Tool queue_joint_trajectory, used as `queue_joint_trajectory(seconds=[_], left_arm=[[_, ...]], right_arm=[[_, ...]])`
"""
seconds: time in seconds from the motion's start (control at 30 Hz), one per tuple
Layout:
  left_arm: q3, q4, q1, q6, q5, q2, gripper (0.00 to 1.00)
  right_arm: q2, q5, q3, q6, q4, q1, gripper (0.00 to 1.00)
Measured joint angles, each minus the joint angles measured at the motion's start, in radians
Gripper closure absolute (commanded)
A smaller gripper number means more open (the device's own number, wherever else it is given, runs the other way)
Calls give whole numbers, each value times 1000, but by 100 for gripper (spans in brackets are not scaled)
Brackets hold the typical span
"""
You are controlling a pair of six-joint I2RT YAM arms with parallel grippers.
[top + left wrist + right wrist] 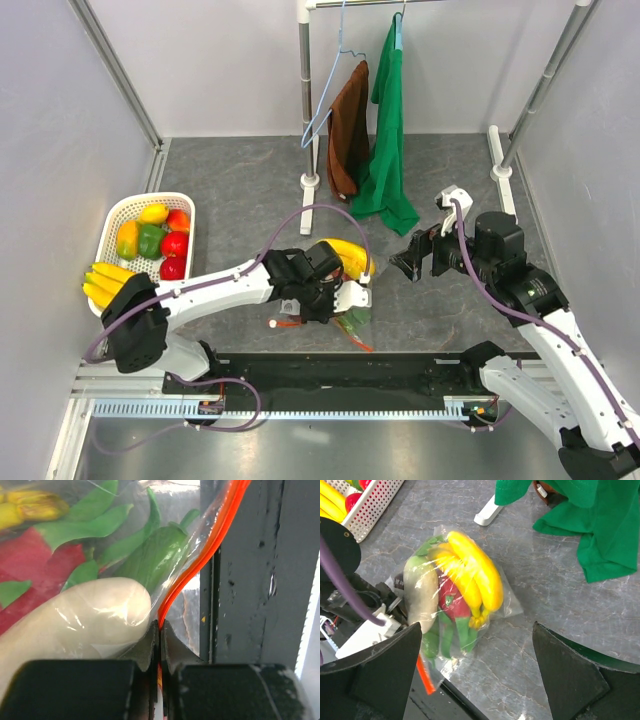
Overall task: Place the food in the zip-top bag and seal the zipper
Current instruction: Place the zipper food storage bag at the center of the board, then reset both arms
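Observation:
The clear zip-top bag (509, 605) lies on the grey table, filled with food: a yellow banana bunch (475, 572), a whitish piece (420, 592), a red piece (452, 602) and green pieces (462, 630). Its red-orange zipper (200, 560) runs along the near edge of the bag. My left gripper (160, 627) is shut on that strip, right beside the whitish piece (85, 615). From above, the left gripper (300, 312) sits at the bag's near-left side. My right gripper (420, 255) hovers open to the right of the bag (352, 315), its jaws wide and holding nothing.
A white basket (112, 215) with more fruit stands at the left, a loose banana bunch (105, 283) at its near edge. A clothes rack at the back holds a brown cloth (348, 130), a green cloth (388, 150) and a blue hanger (322, 120). A black rail (320, 375) runs along the near edge.

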Motion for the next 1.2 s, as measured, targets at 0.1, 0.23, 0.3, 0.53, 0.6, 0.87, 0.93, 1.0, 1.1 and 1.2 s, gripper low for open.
queue_joint_trajectory(seconds=[0.1,0.23,0.3,0.53,0.6,0.87,0.93,1.0,1.1,1.2], left_arm=[[-2,39,0,-48,13,14,97],[3,109,-2,-128,20,47,98],[6,141,-2,-163,20,60,97],[31,201,-7,-177,-13,103,34],[41,184,-6,-160,-10,94,1],[230,-65,13,-87,16,-39,0],[298,-103,34,-85,25,-92,0],[349,-129,77,-89,45,-148,0],[410,-177,203,-120,90,-206,0],[463,-235,344,-163,111,-217,0]], right_arm=[[-6,0,-10,23,2,0,2],[-16,0,-31,42,-4,0,2],[-18,0,-37,47,-6,0,2],[-23,0,-46,49,-8,0,2],[-28,0,-46,48,-10,0,2],[-45,3,-46,49,-24,-1,2],[-46,4,-43,48,-35,-6,2],[-45,11,-38,43,-46,-13,2],[-45,24,-25,31,-63,-21,2],[-46,38,-9,12,-71,-27,2]])
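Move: The left hand still pinches the bag's orange zipper. The middle of the zipper bag lies about 7 cm ahead and 6 cm right of it, at much the same height. The bananas at the bag's far end are some 15 cm ahead and 7 cm right; the zipper's white slider is about 12 cm left and 1 cm back. From the empty right hand, the bag lies roughly 15 cm left, 7 cm back and 18 cm below. Sliding right about 5 cm and slightly forward, low over the board, the left hand brings the pinched zipper across in front of the food, then opens wide and lets go. It climbs roughly 20 cm off the bag, slowly at first, then swings forward and left while the wrist turns counter-clockwise some 20 degrees and the fingers tilt outward to the right. ##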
